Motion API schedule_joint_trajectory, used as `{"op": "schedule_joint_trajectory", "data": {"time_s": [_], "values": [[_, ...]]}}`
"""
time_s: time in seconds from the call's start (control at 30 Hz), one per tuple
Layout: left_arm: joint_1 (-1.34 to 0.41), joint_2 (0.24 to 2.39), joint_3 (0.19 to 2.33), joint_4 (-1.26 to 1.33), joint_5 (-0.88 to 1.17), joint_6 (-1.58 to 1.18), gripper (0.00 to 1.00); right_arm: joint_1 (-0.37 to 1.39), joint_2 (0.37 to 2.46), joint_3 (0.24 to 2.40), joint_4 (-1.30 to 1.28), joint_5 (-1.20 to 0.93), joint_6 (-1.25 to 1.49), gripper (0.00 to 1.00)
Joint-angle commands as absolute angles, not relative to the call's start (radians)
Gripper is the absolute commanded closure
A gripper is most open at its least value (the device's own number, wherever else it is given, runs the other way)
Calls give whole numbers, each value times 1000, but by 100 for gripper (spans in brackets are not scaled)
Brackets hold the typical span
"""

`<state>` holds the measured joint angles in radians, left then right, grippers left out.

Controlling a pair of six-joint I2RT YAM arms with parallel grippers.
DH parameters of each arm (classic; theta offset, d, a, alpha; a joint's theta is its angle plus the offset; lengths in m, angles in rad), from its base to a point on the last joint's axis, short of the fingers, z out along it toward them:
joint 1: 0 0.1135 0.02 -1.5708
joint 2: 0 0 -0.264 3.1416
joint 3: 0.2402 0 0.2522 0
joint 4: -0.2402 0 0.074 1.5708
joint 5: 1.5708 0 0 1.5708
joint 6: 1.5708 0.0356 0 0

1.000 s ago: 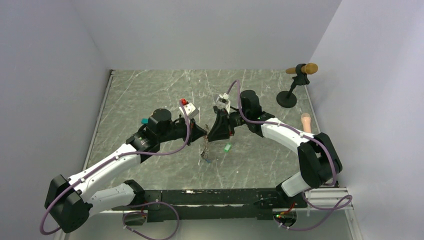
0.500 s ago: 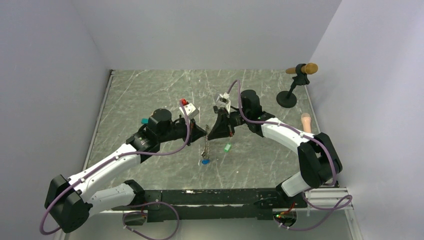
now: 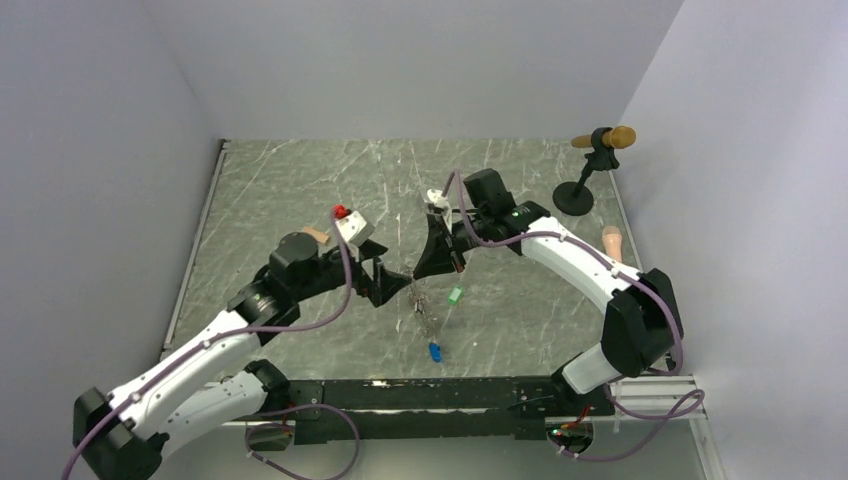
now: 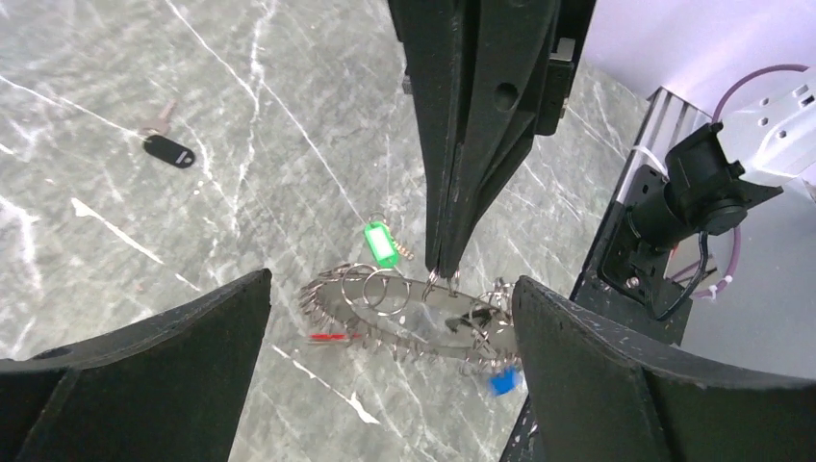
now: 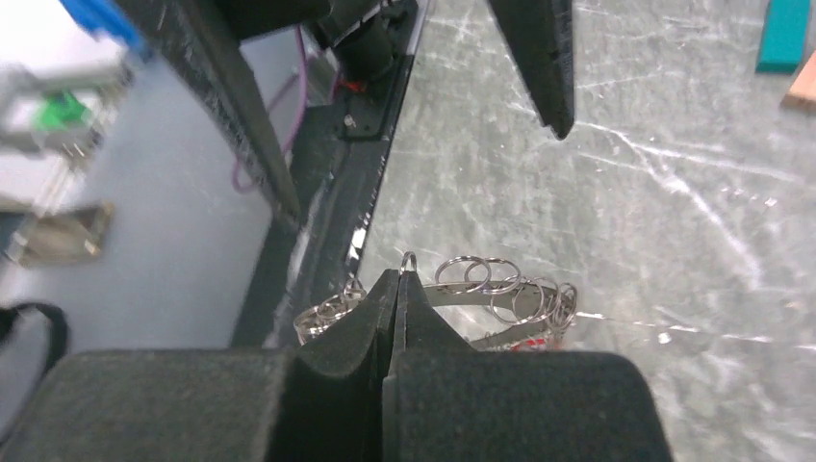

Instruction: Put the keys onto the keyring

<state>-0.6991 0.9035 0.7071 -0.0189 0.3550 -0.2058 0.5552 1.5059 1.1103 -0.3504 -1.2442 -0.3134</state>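
Observation:
My right gripper (image 3: 424,270) is shut on the top edge of the keyring (image 3: 424,300), which hangs from it just above the table. From the left wrist, the keyring (image 4: 414,313) shows as a flat metal loop fringed with small rings, pinched by the right fingers (image 4: 452,173). A blue key (image 3: 435,351) dangles from the ring's near side. The green key (image 3: 455,295) lies on the table right of the ring, apart from it. My left gripper (image 3: 390,281) stands wide open left of the ring, touching nothing. In the right wrist view my right gripper (image 5: 399,277) is pressed shut on the keyring (image 5: 500,294).
A black key (image 4: 165,149) lies on the marble farther off. Teal (image 5: 784,34) and tan (image 5: 803,91) blocks lie beside the left arm. A black stand (image 3: 590,170) with wooden pieces is at the back right, with a tan peg (image 3: 612,240) nearby. The base rail (image 3: 450,390) runs along the near edge.
My left gripper has opened, let go of the keyring and drawn back slightly to the left. The ring now hangs from the right gripper alone, and the blue key has swung toward the near edge.

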Motion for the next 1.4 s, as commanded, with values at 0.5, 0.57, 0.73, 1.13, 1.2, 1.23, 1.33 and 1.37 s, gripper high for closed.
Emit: {"op": "schedule_joint_trajectory", "data": {"time_s": [0.5, 0.57, 0.73, 1.13, 1.2, 1.23, 1.33, 1.37], "values": [[-699, 670, 545, 58, 603, 118, 46, 689, 1624, 1563, -1272, -1108, -1378, 100], [-726, 714, 562, 61, 566, 148, 46, 688, 1620, 1555, -1263, -1107, -1367, 100], [-777, 773, 578, 105, 499, 180, 47, 689, 1618, 1542, -1253, -1119, -1360, 100], [-826, 850, 578, 144, 484, 142, 60, 686, 1629, 1535, -1253, -1140, -1354, 100], [-831, 856, 580, 146, 468, 138, 63, 687, 1629, 1535, -1250, -1145, -1350, 100], [-832, 857, 580, 149, 458, 135, 65, 686, 1629, 1534, -1250, -1144, -1348, 100], [-837, 860, 582, 155, 420, 124, 74, 686, 1632, 1533, -1244, -1147, -1341, 100], [-838, 860, 583, 156, 408, 119, 77, 685, 1634, 1531, -1244, -1149, -1338, 100]]}}
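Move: The keyring hangs by a small ring pinched in the right fingertips, level with that hand's point. From the open left hand, that pinched ring is about 3 cm to the right, 1 cm back and 2 cm below. The green tag on the table lies some 10 cm ahead of the left hand, 12 cm to its right and 22 cm below; the keyring's blue tag hangs about 5 cm back, 8 cm right and 17 cm below. The keyring, still pinched by its small ring, is carried about 3 cm back by the right hand, which rolls and swings counter-clockwise some 25 degrees, then holds still. The open left hand backs off to the left, up and back, then comes down and right towards the pinched ring, ending about 5 cm back and 4 cm lower, turned clockwise, its fingers narrowing to about a quarter open by the ring. ##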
